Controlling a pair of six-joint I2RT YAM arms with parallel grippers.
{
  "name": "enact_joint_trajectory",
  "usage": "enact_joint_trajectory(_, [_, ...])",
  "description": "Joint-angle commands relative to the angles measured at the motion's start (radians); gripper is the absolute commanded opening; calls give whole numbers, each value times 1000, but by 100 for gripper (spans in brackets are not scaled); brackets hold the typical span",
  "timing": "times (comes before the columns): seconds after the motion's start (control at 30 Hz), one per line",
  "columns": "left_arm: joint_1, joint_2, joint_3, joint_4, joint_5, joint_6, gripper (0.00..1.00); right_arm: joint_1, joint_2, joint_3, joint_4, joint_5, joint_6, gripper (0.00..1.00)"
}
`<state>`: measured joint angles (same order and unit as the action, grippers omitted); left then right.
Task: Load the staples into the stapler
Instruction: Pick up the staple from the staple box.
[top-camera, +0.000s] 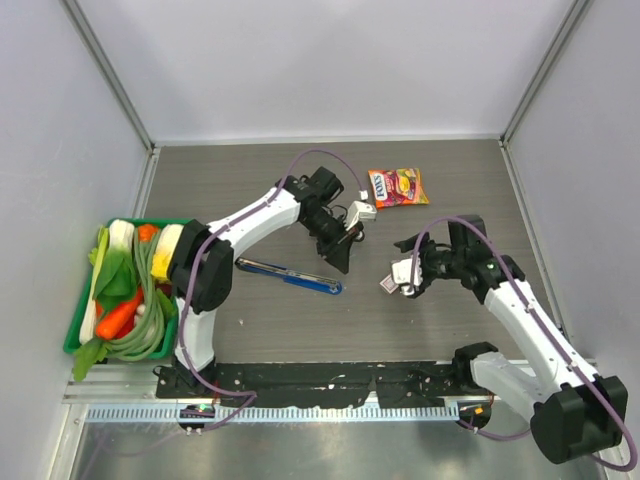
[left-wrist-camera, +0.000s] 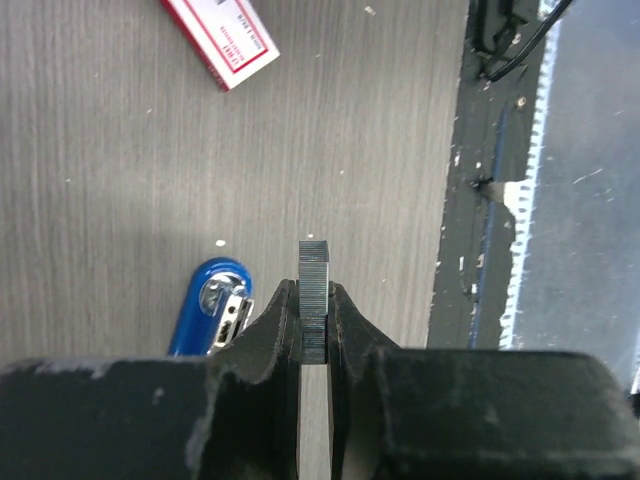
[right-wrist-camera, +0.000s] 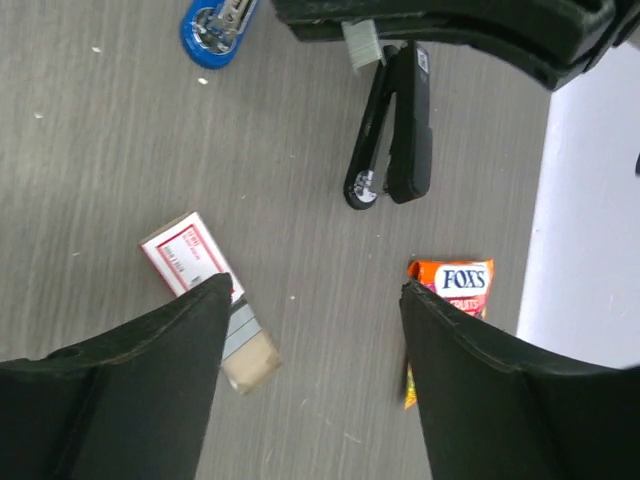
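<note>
My left gripper (left-wrist-camera: 313, 300) is shut on a short grey strip of staples (left-wrist-camera: 313, 272), held on edge between the pads. In the right wrist view that strip of staples (right-wrist-camera: 361, 43) hangs just above the black stapler (right-wrist-camera: 397, 130), which lies on the table hinged open in a narrow V. From above, the left gripper (top-camera: 343, 258) covers the stapler. My right gripper (right-wrist-camera: 315, 285) is open and holds nothing, hovering over the white-and-red staple box (right-wrist-camera: 184, 255), whose inner tray (right-wrist-camera: 245, 350) is slid partly out. The same box (top-camera: 387, 285) lies beside the right gripper (top-camera: 404, 268).
A blue stapler (top-camera: 290, 275) lies left of the black one. An orange snack bag (top-camera: 397, 186) sits at the back, right of centre. A green bin (top-camera: 72, 335) of vegetables stands at the left edge. Grey walls enclose the table.
</note>
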<state>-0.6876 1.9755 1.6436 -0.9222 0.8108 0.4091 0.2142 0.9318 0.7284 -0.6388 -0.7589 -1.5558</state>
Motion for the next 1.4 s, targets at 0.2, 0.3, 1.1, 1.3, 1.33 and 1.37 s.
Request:
enact_joint_trajectory(0.2, [-3, 109, 166, -214, 157, -7, 3, 240, 36, -37, 341, 227, 207, 67])
enact_joint_trajectory(0.3, [-4, 121, 168, -218, 156, -4, 2, 273, 38, -32, 361, 269, 230, 63])
enact_joint_trajectory(1.1, [-46, 192, 223, -326, 174, 66, 2, 429, 68, -112, 465, 293, 281, 52])
enact_joint_trajectory(1.3, [-47, 206, 240, -326, 172, 63, 3, 436, 73, -121, 456, 279, 275, 49])
enact_joint_trajectory(1.33, [-47, 209, 242, -329, 172, 62, 3, 442, 76, -121, 452, 274, 273, 47])
enact_joint_trajectory(1.37, [-47, 213, 248, -334, 172, 63, 3, 442, 78, -121, 446, 271, 273, 46])
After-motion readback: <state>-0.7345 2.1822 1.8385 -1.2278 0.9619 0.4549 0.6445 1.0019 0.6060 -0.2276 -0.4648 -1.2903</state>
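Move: The staples, still pinched in the left fingertips, hang about 14 cm to the left of the open right fingers, roughly level fore and aft and some 4 cm lower. From the left hand, the right gripper is about 15 cm to the right and 3 cm higher. The staple box lies on the table almost directly beneath the right hand, 13 cm down. The blue stapler's middle is about 11 cm left of the left hand, level fore and aft and 10 cm below. The staples stay clamped in the left fingers while the right hand comes in from the right, about 8 cm leftward and then slightly down, its jaws narrowing from wide to about half open around the line of the strip. The left hand draws back some 4 cm, swinging its fingertips nearly 20 degrees towards its base. ##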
